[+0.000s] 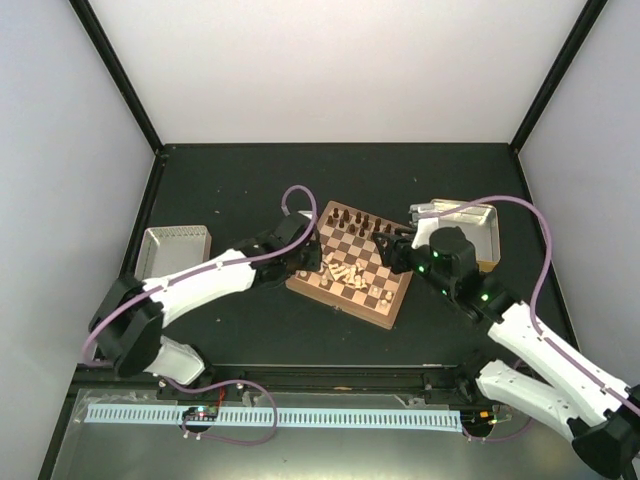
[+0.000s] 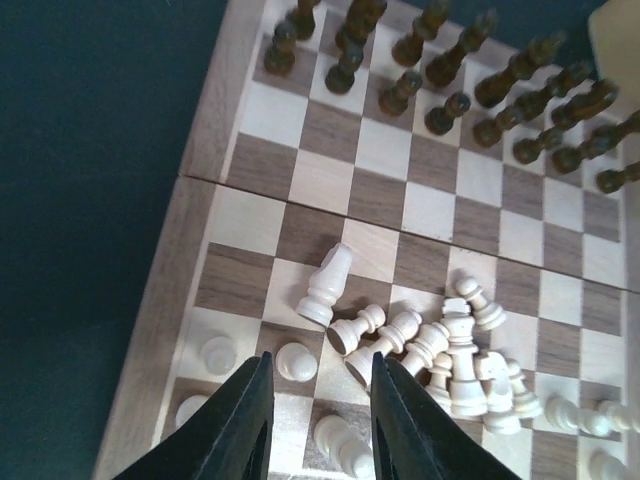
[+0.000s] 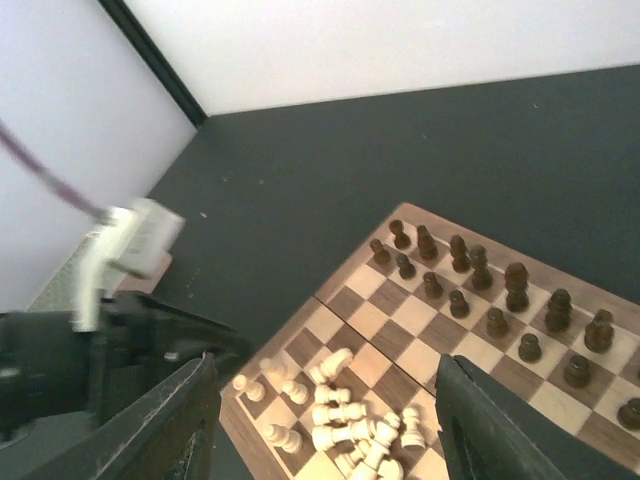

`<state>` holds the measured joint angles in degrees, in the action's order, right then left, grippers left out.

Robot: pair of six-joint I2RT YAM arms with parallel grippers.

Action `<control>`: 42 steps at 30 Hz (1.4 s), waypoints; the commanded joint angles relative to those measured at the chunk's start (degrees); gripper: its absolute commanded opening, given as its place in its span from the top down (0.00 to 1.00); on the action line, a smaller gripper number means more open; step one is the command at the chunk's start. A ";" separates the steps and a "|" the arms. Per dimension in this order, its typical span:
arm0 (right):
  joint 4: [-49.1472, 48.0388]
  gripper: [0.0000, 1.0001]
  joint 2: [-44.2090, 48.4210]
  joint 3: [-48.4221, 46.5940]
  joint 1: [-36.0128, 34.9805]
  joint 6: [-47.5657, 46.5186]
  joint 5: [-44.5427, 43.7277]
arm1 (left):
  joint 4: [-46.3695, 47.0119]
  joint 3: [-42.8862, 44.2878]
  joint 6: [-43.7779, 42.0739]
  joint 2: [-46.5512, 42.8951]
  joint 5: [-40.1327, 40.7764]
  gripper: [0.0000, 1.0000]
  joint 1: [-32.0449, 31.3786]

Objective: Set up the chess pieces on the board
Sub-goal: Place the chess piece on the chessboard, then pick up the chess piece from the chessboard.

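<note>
The board (image 1: pixel 352 250) lies mid-table. Dark pieces (image 1: pixel 355 218) stand in two rows along its far side (image 2: pixel 480 80) (image 3: pixel 490 290). Cream pieces (image 1: pixel 340 270) lie toppled in a pile on the near half (image 2: pixel 460 360) (image 3: pixel 350 420). A few cream pawns (image 2: pixel 218 352) stand by the left corner. My left gripper (image 1: pixel 305 262) hovers over that corner, open (image 2: pixel 320 360). One cream pawn (image 2: pixel 295 360) stands just beyond its tips, and another cream piece (image 2: pixel 345 445) stands free between its fingers. My right gripper (image 1: pixel 385 250) hangs open and empty above the board's right side (image 3: pixel 325 365).
A metal tray (image 1: pixel 175 250) sits on the dark mat to the left of the board, and another (image 1: pixel 465 225) sits to the right, behind the right arm. The left arm (image 3: pixel 100 360) fills the lower left of the right wrist view. Black frame posts stand at the back corners.
</note>
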<state>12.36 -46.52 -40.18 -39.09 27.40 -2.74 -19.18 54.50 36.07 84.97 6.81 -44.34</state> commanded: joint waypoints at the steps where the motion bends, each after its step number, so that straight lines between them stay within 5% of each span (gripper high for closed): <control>1: 11.43 0.40 -6.35 -6.45 0.42 2.49 -3.78 | -3.21 -1.68 -2.05 -9.19 5.32 0.70 -0.18; 7: 18.72 0.45 -21.15 -11.56 1.26 3.54 0.87 | -2.50 -8.28 -6.61 -27.79 9.04 0.51 0.00; 11: 19.40 0.59 -28.25 -14.31 0.39 4.41 3.75 | 0.69 -13.75 -10.06 -38.18 9.83 0.45 0.13; 16: 21.24 0.65 -36.00 -17.76 -3.40 6.69 2.58 | 2.82 -17.58 -13.09 -46.83 9.65 0.40 0.26; 26: 23.59 0.77 -45.94 -22.23 -6.95 10.10 1.87 | 2.82 -18.80 -12.35 -50.00 8.94 0.39 0.39; 35: 26.07 0.76 -49.55 -24.07 -8.37 11.71 -0.06 | 3.02 -18.90 -12.17 -49.64 8.92 0.38 0.39; 42: 27.19 0.88 -51.92 -24.74 -8.82 11.99 -1.39 | 2.93 -19.07 -12.18 -49.51 9.06 0.38 0.39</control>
<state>37.85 -97.21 -63.42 -47.31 38.68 -1.85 -17.50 35.38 24.45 35.38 15.51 -44.27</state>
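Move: The lying white king in the heap lies about 6 cm left of the right hand, 1 cm ahead and roughly 21 cm below it. Of the king, a small lying pawn is 1 cm left and level, the knight 1 cm right and 1 cm back. From the left hand, the king is some 3 cm ahead, 5 cm right and 7 cm down; a standing white piece is 1 cm ahead, 1 cm right and 6 cm down. Lower the right gripper about 20 cm into the heap and 7 cm left, easing slightly forward, then back; swing its fingers some 50 degrees to point nearly straight down, and close them from well open to almost shut at the king's base. Meanwhile lift the empty left gripper clear, up, left and back, tilting its fingers up and opening them wider. ##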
